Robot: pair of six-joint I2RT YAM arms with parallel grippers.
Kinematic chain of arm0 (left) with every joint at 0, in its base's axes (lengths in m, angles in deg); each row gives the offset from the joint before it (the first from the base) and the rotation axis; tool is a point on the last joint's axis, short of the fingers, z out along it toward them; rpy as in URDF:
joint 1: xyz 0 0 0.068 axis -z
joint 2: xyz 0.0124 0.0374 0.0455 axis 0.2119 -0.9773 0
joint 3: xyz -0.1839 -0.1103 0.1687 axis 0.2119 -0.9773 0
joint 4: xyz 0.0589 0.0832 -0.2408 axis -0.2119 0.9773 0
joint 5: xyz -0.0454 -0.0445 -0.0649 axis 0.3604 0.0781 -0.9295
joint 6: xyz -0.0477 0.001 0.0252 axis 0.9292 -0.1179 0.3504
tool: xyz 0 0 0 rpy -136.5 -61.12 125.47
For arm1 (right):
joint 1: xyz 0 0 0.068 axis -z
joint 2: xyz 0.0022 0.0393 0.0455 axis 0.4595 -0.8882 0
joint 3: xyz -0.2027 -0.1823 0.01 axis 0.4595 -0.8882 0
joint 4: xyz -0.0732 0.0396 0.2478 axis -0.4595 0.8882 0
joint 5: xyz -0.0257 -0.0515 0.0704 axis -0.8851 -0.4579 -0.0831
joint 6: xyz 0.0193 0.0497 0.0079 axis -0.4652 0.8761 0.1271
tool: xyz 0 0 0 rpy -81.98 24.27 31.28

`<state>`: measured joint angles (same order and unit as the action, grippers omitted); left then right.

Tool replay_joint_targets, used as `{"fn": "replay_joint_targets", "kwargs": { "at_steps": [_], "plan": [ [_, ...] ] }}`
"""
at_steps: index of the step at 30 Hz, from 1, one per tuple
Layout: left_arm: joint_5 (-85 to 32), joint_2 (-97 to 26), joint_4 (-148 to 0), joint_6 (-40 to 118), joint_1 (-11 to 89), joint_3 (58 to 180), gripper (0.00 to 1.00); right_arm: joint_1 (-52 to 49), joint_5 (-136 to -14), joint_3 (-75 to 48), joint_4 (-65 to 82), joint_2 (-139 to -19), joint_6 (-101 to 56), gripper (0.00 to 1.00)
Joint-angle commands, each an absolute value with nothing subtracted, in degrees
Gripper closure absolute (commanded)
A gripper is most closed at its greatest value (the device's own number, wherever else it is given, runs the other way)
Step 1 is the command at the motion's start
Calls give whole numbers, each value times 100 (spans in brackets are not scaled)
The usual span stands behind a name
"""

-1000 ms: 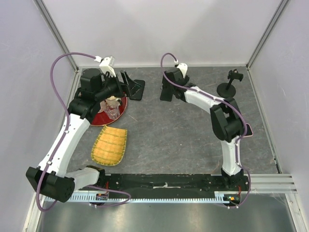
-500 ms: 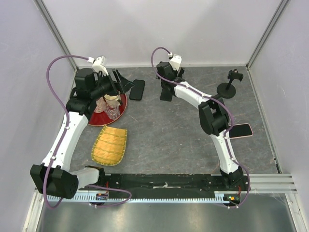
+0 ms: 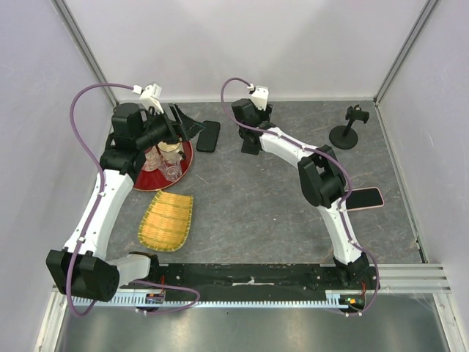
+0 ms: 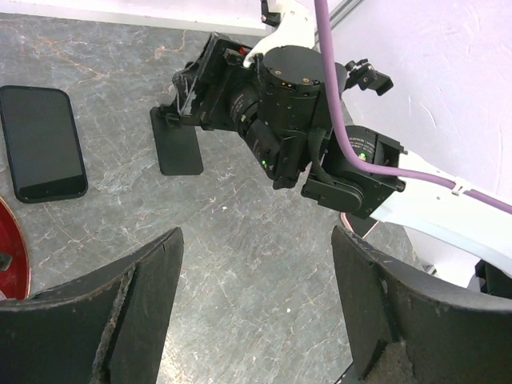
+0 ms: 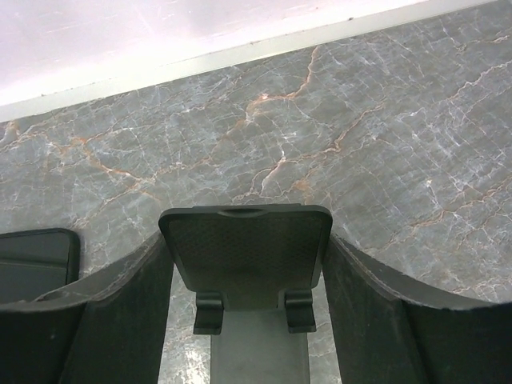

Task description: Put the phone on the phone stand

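A black phone (image 3: pixel 208 136) lies flat on the grey table, also seen at the left of the left wrist view (image 4: pixel 42 142). A second phone with a pink edge (image 3: pixel 364 198) lies at the right, beside the right arm. The black phone stand (image 3: pixel 250 143) stands at mid-back, its ribbed backplate (image 5: pixel 246 256) upright. My right gripper (image 3: pixel 250 130) is over it, and both fingers press the plate's side edges (image 5: pixel 246 244). Just left of the black phone, my left gripper (image 3: pixel 187 121) hangs open with only bare table between its fingers (image 4: pixel 256 240).
A red plate (image 3: pixel 146 180) with a glass (image 3: pixel 171 170) and cups sits under the left arm. A yellow woven mat (image 3: pixel 167 220) lies in front of it. A small black tripod mount (image 3: pixel 350 128) stands at back right. White walls close in the table.
The right wrist has shifted left over the stand and its jaws have closed in onto the backplate. The left gripper has drawn back slightly from the black phone.
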<state>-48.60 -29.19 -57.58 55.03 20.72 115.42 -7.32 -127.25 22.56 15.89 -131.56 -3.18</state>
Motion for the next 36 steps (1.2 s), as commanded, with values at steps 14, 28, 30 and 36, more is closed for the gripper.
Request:
{"fn": "replay_joint_targets", "kwargs": {
  "at_steps": [14, 28, 30, 36],
  "plan": [
    [-5132, -2911, -6112, 5738, 1970, 11483, 20, -1597, -12468, -553, 1318, -10814, 156, 100],
    [-5132, -2946, -6156, 5774, 1953, 11431, 20, -2836, -13980, -1178, 1282, -10540, 815, 99],
    [-5141, -2946, -6147, 5773, 1953, 11439, 19, -2845, -13989, -1152, 1361, -10567, 911, 93],
    [-5149, -2954, -6164, 5782, 1944, 11422, 20, -2916, -14033, -1222, 1493, -10497, 1009, 60]
  ]
}}
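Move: My right fingers already hold the phone stand by the side edges of its upper plate, its middle about 2 cm back, level sideways, and 4 cm below. The open tabletop I want lies some 20 cm back, 6 cm left and 7 cm down; the black phone is 2 cm back and 18 cm left, the red tray roughly 10 cm back and 37 cm left. From my left hand the stand is around 22 cm ahead, 21 cm right and 24 cm down. Keeping my pinch on the phone stand, I draw my right hand back towards the middle of the table, about 20 cm, and ease off at the end. It starts nearly straight back, then bends left by some 6 cm, staying at one height so the stand slides along the tabletop, while the wrist turns roughly 10 degrees counter-clockwise. ##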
